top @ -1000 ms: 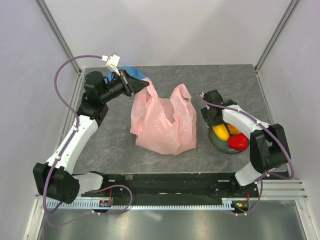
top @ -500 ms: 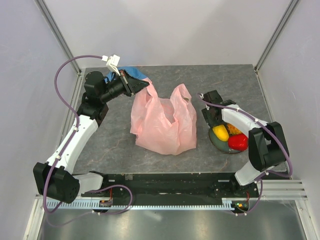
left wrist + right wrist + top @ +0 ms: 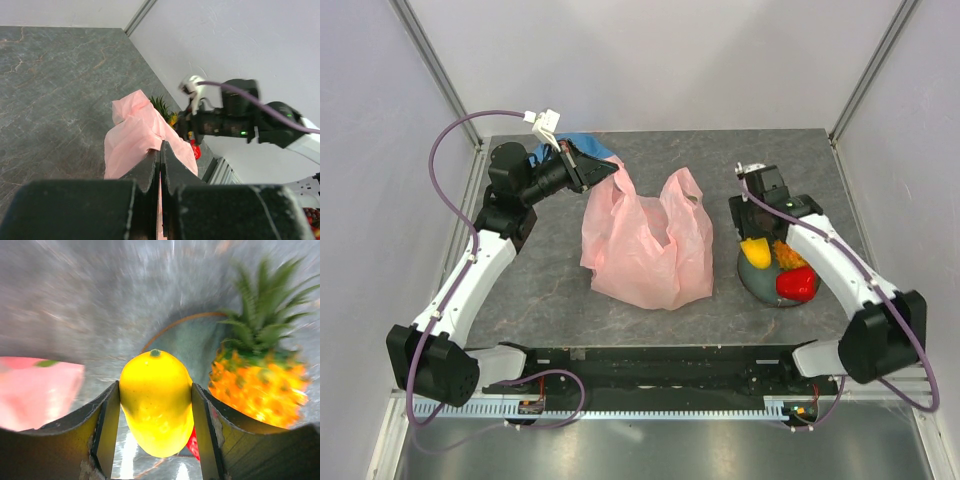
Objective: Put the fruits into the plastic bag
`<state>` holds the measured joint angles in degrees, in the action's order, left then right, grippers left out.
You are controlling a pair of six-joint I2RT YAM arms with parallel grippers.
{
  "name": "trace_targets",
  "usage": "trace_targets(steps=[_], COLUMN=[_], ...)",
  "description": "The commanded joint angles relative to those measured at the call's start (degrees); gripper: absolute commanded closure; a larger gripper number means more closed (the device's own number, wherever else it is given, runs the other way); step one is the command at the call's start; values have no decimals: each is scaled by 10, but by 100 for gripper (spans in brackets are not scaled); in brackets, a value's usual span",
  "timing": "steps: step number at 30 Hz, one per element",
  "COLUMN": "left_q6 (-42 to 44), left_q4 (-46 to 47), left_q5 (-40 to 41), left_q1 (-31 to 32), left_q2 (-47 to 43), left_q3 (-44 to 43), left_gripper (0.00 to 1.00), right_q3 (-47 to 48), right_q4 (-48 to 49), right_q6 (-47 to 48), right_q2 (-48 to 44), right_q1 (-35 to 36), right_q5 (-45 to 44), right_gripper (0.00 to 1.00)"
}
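Note:
The pink plastic bag (image 3: pixel 645 245) lies in the middle of the table. My left gripper (image 3: pixel 613 170) is shut on its upper left handle and holds it up; the wrist view shows the pink film (image 3: pixel 137 137) pinched between the shut fingers. My right gripper (image 3: pixel 752 240) is shut on a yellow mango (image 3: pixel 756 251), seen between the fingers in the right wrist view (image 3: pixel 156 400), held above the dark round plate (image 3: pixel 760 282). On the plate sit a shiny red fruit (image 3: pixel 796 285) and an orange pineapple (image 3: pixel 257 385) with a green crown. The peach is not in view.
A blue cloth hat (image 3: pixel 582 145) lies at the back left, behind my left gripper. The plate stands right of the bag, near the table's right side. Frame posts rise at the two back corners.
My right arm has swung up and back with the yellow mango lifted off the plate. The left gripper and the bag have not moved.

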<state>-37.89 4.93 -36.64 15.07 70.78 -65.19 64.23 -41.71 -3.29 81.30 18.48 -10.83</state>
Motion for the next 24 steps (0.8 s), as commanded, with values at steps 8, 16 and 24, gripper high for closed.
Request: trace_targets(steps=[8, 16, 24], left_q6=[-17, -19, -31], left_q4=[58, 103, 124], left_q5=[-50, -83, -97], left_q1=[-4, -4, -4], left_q2=[3, -6, -7], left_q3=[0, 13, 21], left_gripper=[98, 99, 99], right_q3=[208, 181, 166], right_q4=[39, 271, 298], right_q6=[-150, -298, -301], right_q2=[-126, -134, -65], right_q1=[1, 66, 197], right_q5=[76, 185, 167], right_gripper=[71, 72, 73])
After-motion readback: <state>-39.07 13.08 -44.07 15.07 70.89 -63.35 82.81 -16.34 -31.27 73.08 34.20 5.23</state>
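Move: To the right hand's left, about 21 cm over and level with it front to back, is the plastic bag's open mouth, some 9 cm higher than the mango it already grips. Under that hand lies the bowl, its middle about 8 cm right and 4 cm back; in it the pineapple sits about 9 cm right, straight across, and the red fruit 12 cm right and 7 cm back. From the left hand, the mouth is some 9 cm right, 2 cm back and 14 cm below. Lifting first, the right hand takes the mango almost 30 cm up from above the bowl, then swings it about 19 cm left towards a place high over the bag's mouth, sinking slightly at the end. The wrist turns some 60 degrees, bringing the fingers from steeply down to nearly level, pointing forward-left; their grip holds. The left hand keeps pinching the bag's handle and eases back a little. ##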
